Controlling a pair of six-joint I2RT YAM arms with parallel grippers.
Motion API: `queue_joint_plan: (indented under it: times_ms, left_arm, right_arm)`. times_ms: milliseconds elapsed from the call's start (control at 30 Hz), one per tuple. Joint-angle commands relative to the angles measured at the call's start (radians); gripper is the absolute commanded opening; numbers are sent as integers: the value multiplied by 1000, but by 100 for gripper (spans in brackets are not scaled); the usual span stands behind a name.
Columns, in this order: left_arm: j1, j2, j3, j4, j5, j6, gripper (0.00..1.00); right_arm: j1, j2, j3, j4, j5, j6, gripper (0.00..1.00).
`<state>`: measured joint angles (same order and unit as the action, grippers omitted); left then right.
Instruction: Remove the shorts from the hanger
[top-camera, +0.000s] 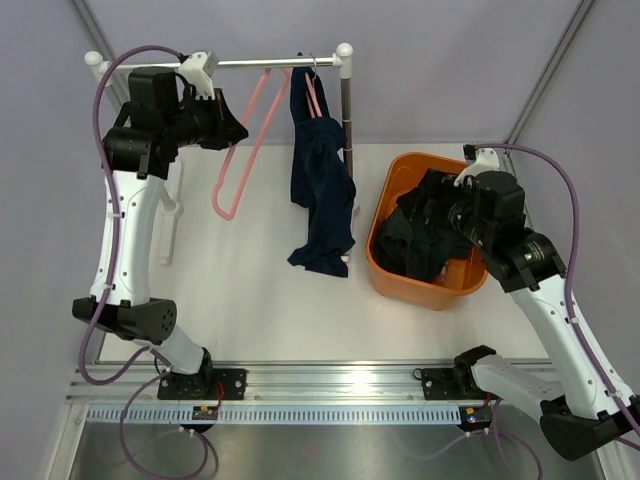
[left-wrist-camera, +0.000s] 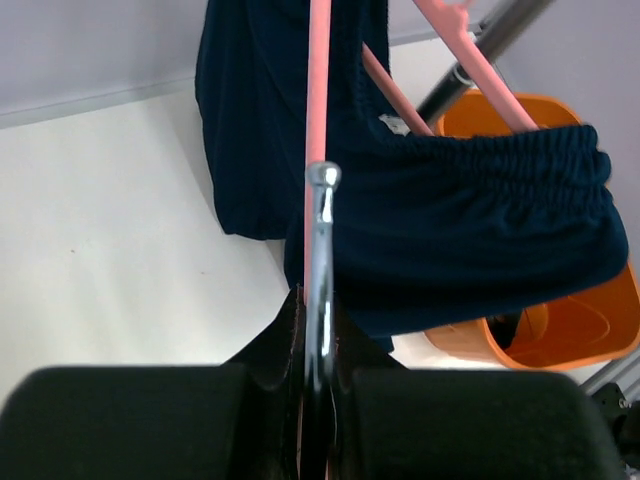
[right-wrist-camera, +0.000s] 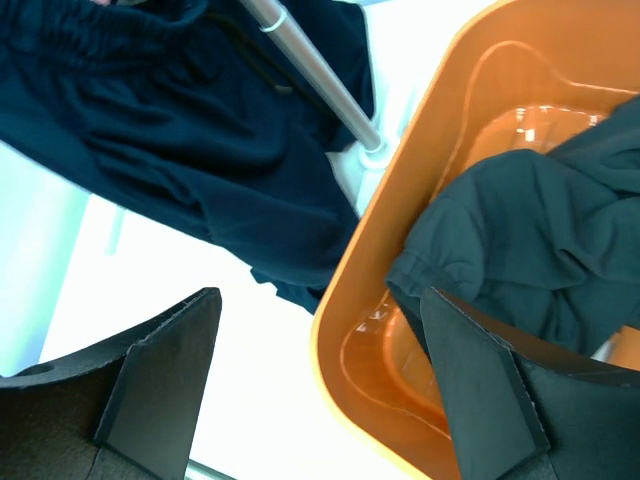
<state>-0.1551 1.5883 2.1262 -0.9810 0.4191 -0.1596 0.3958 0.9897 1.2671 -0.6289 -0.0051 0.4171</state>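
Observation:
One pair of dark navy shorts (top-camera: 322, 185) hangs from a pink hanger (top-camera: 313, 95) on the rail, next to the right post, with its legs trailing onto the table. A second pair of shorts (top-camera: 430, 235) lies crumpled in the orange basket (top-camera: 385, 275). My left gripper (top-camera: 235, 128) is up by the rail, shut on the metal hook (left-wrist-camera: 320, 250) of an empty pink hanger (top-camera: 243, 160) that slants down to the left of the hanging shorts (left-wrist-camera: 470, 230). My right gripper (right-wrist-camera: 320, 390) hovers open over the basket's near-left rim (right-wrist-camera: 400, 230), holding nothing, with one finger above the shorts (right-wrist-camera: 540, 240) in the basket.
The white-and-metal rack rail (top-camera: 270, 63) spans the back of the table, and its right post (top-camera: 347, 120) stands just left of the basket. Grey walls close in the back and sides. An aluminium rail (top-camera: 330, 382) with both arm bases runs along the near edge.

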Motion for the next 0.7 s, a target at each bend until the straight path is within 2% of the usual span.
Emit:
queue_joint_plan:
  times_ms: [0,267,500,667]
  left_arm:
    - [15,50,130,35,28,-34,0]
    - [15,70,138,96,-218,-75,0]
    - [15,93,138,159,-299,-93,0]
    - [15,154,205,165,-309,-107,0]
  right_arm:
    - [12,-16,-18,66,-70,8,89]
    - [17,6,-38,100,-98,-3,89]
    - [23,32,-41,118,-108,-6,89]
    - [29,52,-29,113,-118,-20,88]
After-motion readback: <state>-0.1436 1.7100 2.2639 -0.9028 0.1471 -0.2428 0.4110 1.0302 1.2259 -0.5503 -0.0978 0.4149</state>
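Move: Ahead of the left hand, which still grips the empty pink hanger, the free stretch of rod it heads for is about 14 cm farther out, 3 cm to the left and some 4 cm higher. The navy shorts hang roughly 11 cm ahead, 21 cm to the right and 12 cm below it. The rack's right post stands about 14 cm ahead and 26 cm to the right. From the right hand that stretch of rod lies some 25 cm ahead, 48 cm left and 12 cm up. Carrying the empty hanger towards the rod, the left hand goes about 6 cm forward and 4 cm left, rising slightly, and turns counter-clockwise by some 15 degrees so that the hanger swings from pointing at the shorts' side to more nearly straight across the rod. Its fingers keep their grip. The open right hand, touching nothing, eases a little left over the orange basket. ##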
